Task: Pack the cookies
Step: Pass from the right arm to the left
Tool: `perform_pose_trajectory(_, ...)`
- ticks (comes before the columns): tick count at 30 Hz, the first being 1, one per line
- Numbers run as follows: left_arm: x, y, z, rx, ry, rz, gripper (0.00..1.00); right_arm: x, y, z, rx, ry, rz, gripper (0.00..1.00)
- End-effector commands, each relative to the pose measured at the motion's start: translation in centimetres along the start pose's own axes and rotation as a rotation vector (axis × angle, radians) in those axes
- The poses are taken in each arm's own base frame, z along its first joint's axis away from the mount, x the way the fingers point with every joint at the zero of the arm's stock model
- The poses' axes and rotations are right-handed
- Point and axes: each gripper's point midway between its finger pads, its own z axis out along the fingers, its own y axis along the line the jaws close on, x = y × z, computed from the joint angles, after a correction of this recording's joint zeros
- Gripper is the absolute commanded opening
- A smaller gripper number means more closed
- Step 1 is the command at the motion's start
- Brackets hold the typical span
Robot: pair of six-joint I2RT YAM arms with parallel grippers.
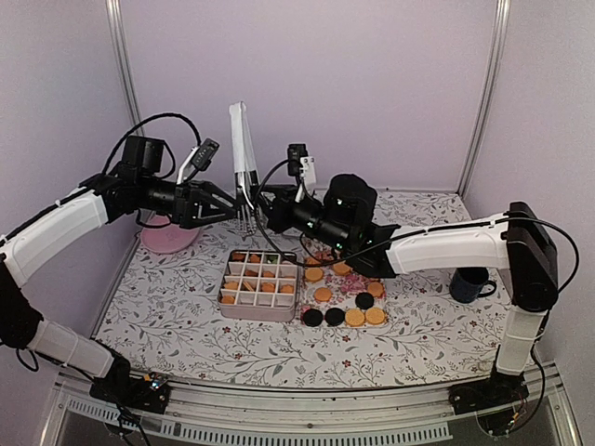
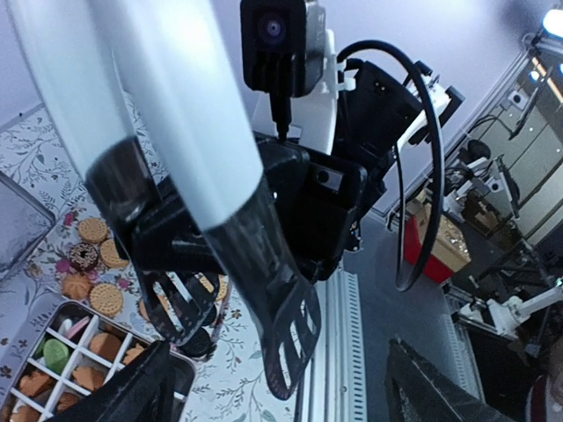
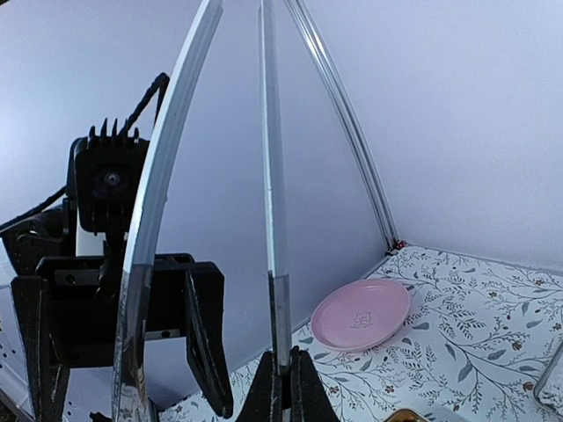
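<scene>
Golden-orange cookies point(image 1: 253, 275) fill a divided tin point(image 1: 256, 312). More cookies point(image 1: 354, 317), orange and black, lie loose on the cloth to its right. Above the tin, a pair of tongs point(image 1: 240, 149) stands upright, white handles up and black slotted tips down. My right gripper point(image 3: 283, 391) is shut on one blade of the tongs point(image 3: 271, 176). My left gripper point(image 2: 277, 396) stands open, its fingers point(image 2: 132, 396) wide on either side of the tongs' tips point(image 2: 286, 338) without touching them. The left wrist view also catches the tin point(image 2: 180, 369) and loose cookies point(image 2: 92, 230).
A pink plate point(image 1: 170, 239) lies at the back left, also visible from the right wrist as a pink plate point(image 3: 361, 315). A dark blue mug point(image 1: 469, 283) stands at the right. A grey metal tray point(image 2: 18, 229) lies beyond the loose cookies. Purple walls close in three sides.
</scene>
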Motion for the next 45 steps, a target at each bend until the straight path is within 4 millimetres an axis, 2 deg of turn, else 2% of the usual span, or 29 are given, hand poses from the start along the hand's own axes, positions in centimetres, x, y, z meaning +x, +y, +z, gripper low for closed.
perform_pose_trajectory(1, -0.1, -2.3, 0.0, 0.119, -0.015, -0.003, 0.77, -3.5, 1.3, -0.1, -0.057, -0.175, 0.076, 0.00)
perform_pose_trajectory(7, -0.4, -2.4, 0.2, 0.154, -0.023, -0.029, 0.66, -3.1, 1.6, 0.4, -0.104, -0.211, 0.115, 0.00)
perform_pose_trajectory(11, -0.1, -2.1, 0.3, 0.153, -0.022, -0.036, 0.50, -2.9, 1.9, 0.5, -0.134, -0.228, 0.132, 0.00)
perform_pose_trajectory(14, 0.4, -1.8, 0.4, 0.151, -0.019, -0.042, 0.31, -2.8, 2.3, 0.5, -0.152, -0.237, 0.140, 0.00)
perform_pose_trajectory(16, 0.8, -1.4, 0.5, 0.145, -0.015, -0.049, 0.23, -2.9, 2.6, 0.4, -0.168, -0.247, 0.138, 0.00)
perform_pose_trajectory(19, 1.2, -1.3, 0.6, 0.149, -0.011, -0.058, 0.22, -3.0, 2.9, 0.4, -0.180, -0.264, 0.135, 0.00)
perform_pose_trajectory(23, 1.2, -1.6, 0.6, 0.168, -0.011, -0.066, 0.26, -3.0, 3.2, 0.6, -0.201, -0.277, 0.132, 0.00)
perform_pose_trajectory(24, 1.2, -1.7, 0.6, 0.176, -0.011, -0.066, 0.23, -3.0, 3.3, 0.7, -0.207, -0.278, 0.130, 0.00)
perform_pose_trajectory(27, 1.1, -2.0, 0.5, 0.190, -0.013, -0.060, 0.03, -2.6, 3.6, 1.0, -0.225, -0.268, 0.130, 0.00)
perform_pose_trajectory(29, 1.1, -2.1, 0.3, 0.194, -0.015, -0.058, 0.00, -2.3, 3.8, 0.9, -0.235, -0.258, 0.131, 0.08)
perform_pose_trajectory(30, 1.2, -2.1, 0.2, 0.192, -0.015, -0.056, 0.00, -2.2, 3.8, 0.7, -0.235, -0.253, 0.127, 0.15)
perform_pose_trajectory(32, 1.5, -1.8, 0.1, 0.178, -0.011, -0.051, 0.00, -2.1, 3.8, 0.1, -0.234, -0.238, 0.112, 0.41)
perform_pose_trajectory(34, 1.9, -1.2, 0.1, 0.122, 0.010, -0.027, 0.00, -2.0, 3.5, -0.6, -0.240, -0.191, 0.057, 0.60)
perform_pose_trajectory(36, 2.6, -0.4, 0.0, 0.049, 0.044, 0.047, 0.00, -1.6, 3.3, -1.3, -0.281, -0.082, 0.010, 0.73)
perform_pose_trajectory(38, 3.6, 0.5, -0.1, -0.020, 0.090, 0.100, 0.00, -1.5, 2.5, -2.1, -0.287, 0.019, -0.023, 0.82)
perform_pose_trajectory(40, 4.8, 1.1, -0.1, -0.074, 0.147, 0.149, 0.00, -1.9, 2.8, -4.0, -0.356, 0.097, -0.069, 0.97)
perform_pose_trajectory(41, 5.5, 1.3, -0.1, -0.091, 0.175, 0.172, 0.00, -2.1, 2.8, -4.8, -0.389, 0.129, -0.089, 1.00)
perform_pose_trajectory(45, 7.7, 1.7, 0.1, -0.126, 0.262, 0.228, 0.00, -2.5, 2.5, -6.6, -0.472, 0.246, -0.116, 0.99)
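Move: The left hand, open, has the lower part of the upright tongs' near leg almost between its fingers, about 2 cm to its right and 1 cm back. The cookie box lies some 8 cm ahead and about 29 cm below it, hardly to its right; the cookie mat lies about 21 cm right, 9 cm ahead and 30 cm down. The right hand holds the tongs' far leg, with the left hand's grip spot about 4 cm to its left and 4 cm back. Easing back about 2 cm towards the near leg of the tongs, the left fingers shut on its lower part while the right hand keeps its grip on the far leg, rolling some 15 degrees. Only then does the right hand open wide and draw off about 5 cm to its right, turning counter-clockwise, as the left hand sinks about 5 cm towards the box with the tongs. ##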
